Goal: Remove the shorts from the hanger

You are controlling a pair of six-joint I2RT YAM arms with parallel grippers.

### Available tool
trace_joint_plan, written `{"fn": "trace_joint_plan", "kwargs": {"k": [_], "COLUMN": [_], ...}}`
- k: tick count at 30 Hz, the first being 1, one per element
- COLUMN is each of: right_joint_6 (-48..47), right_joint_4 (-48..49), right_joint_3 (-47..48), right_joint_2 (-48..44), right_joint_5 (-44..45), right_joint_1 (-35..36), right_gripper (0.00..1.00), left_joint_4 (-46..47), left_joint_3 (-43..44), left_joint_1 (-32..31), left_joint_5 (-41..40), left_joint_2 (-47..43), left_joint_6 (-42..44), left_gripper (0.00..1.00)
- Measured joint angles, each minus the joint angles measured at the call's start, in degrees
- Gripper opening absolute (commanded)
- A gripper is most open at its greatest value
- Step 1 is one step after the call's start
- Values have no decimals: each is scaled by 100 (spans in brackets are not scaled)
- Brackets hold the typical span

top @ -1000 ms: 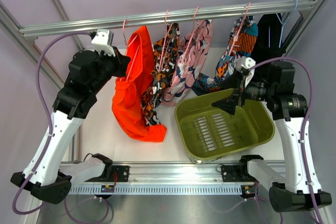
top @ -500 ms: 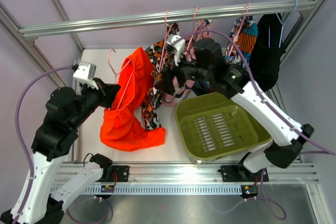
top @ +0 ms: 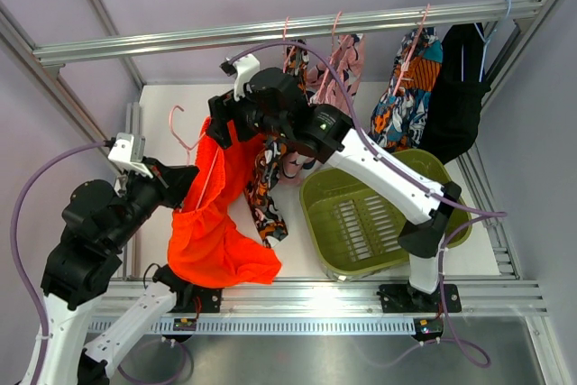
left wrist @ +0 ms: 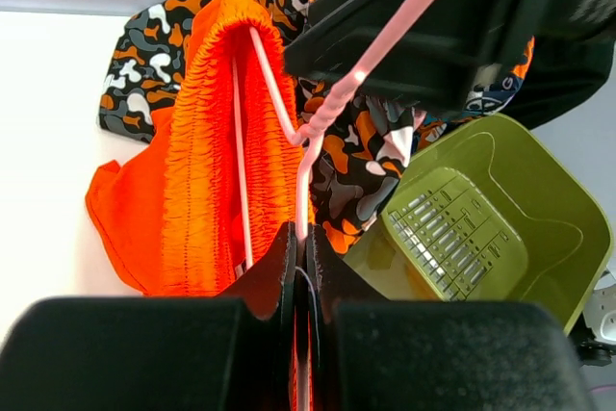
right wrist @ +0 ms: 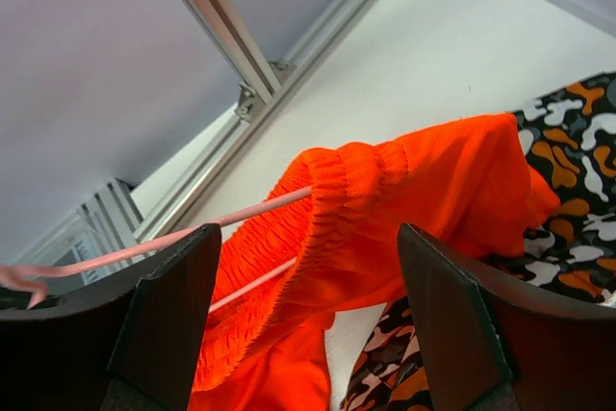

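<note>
The bright orange-red shorts (top: 216, 232) hang on the thin pale-pink hanger (top: 206, 175), off the rail and low over the table's left side. My left gripper (top: 178, 183) is shut on the hanger's wire; in the left wrist view the hanger (left wrist: 306, 156) runs straight into the closed jaws (left wrist: 306, 243), with the shorts (left wrist: 207, 170) to its left. My right gripper (top: 225, 125) has reached across to the top of the shorts. In the right wrist view it stands open (right wrist: 306, 238), the gathered waistband of the shorts (right wrist: 385, 190) and the hanger (right wrist: 250, 214) between its wide-apart fingers.
A black-orange-white patterned garment (top: 269, 188) hangs right beside the shorts. A pink floral garment (top: 338, 69), another patterned one (top: 410, 87) and a black one (top: 460, 87) hang from the rail (top: 180, 41). The green tub (top: 451, 223) stands at the right, under my right arm.
My left gripper has carried the hanger and shorts off the rail, down and toward the near left. My right arm swung from the tub across to the shorts' waistband, its jaws narrowing a little.
</note>
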Motion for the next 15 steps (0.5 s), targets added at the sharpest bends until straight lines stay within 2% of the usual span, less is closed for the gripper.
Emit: {"fn": "trace_joint_plan", "kwargs": {"k": [5,9,15], "right_joint_6": [-28,-57,-44], "right_joint_4": [-79,-28,-33], "right_joint_3": [-9,-101,-203], "right_joint_2": [70,70,103], "right_joint_5": [387,479,487], "right_joint_1": [140,155,155], "right_gripper": [76,66,59], "left_joint_4": [-63,-70,-70], "left_joint_3": [0,0,0], "left_joint_1": [0,0,0], "left_joint_5": [-61,-85,-85], "left_joint_2": [-44,-96,-107], "left_joint_6": [-68,-116,-125], "left_gripper": [0,0,0]}}
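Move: The orange shorts' far waistband corner, still threaded on the hanger, lies about 3 cm left, 1 cm farther out and roughly 4 cm below the right hand. The hanger's neck is some 5 cm left and 4 cm back of that hand, near its height. The camouflage shorts hang about 11 cm to its right, level with it fore and aft, 10 cm lower. From the left hand, that corner sits about 9 cm ahead, 5 cm right, nearly level. The far waistband corner of the orange shorts is being closed in on: the right hand sinks about 2.5 cm towards it, almost straight down and tipping only slightly, while its wide-open fingers come partway together about the cloth, still well apart. The left hand stays put and keeps its pinch on the hanger. ##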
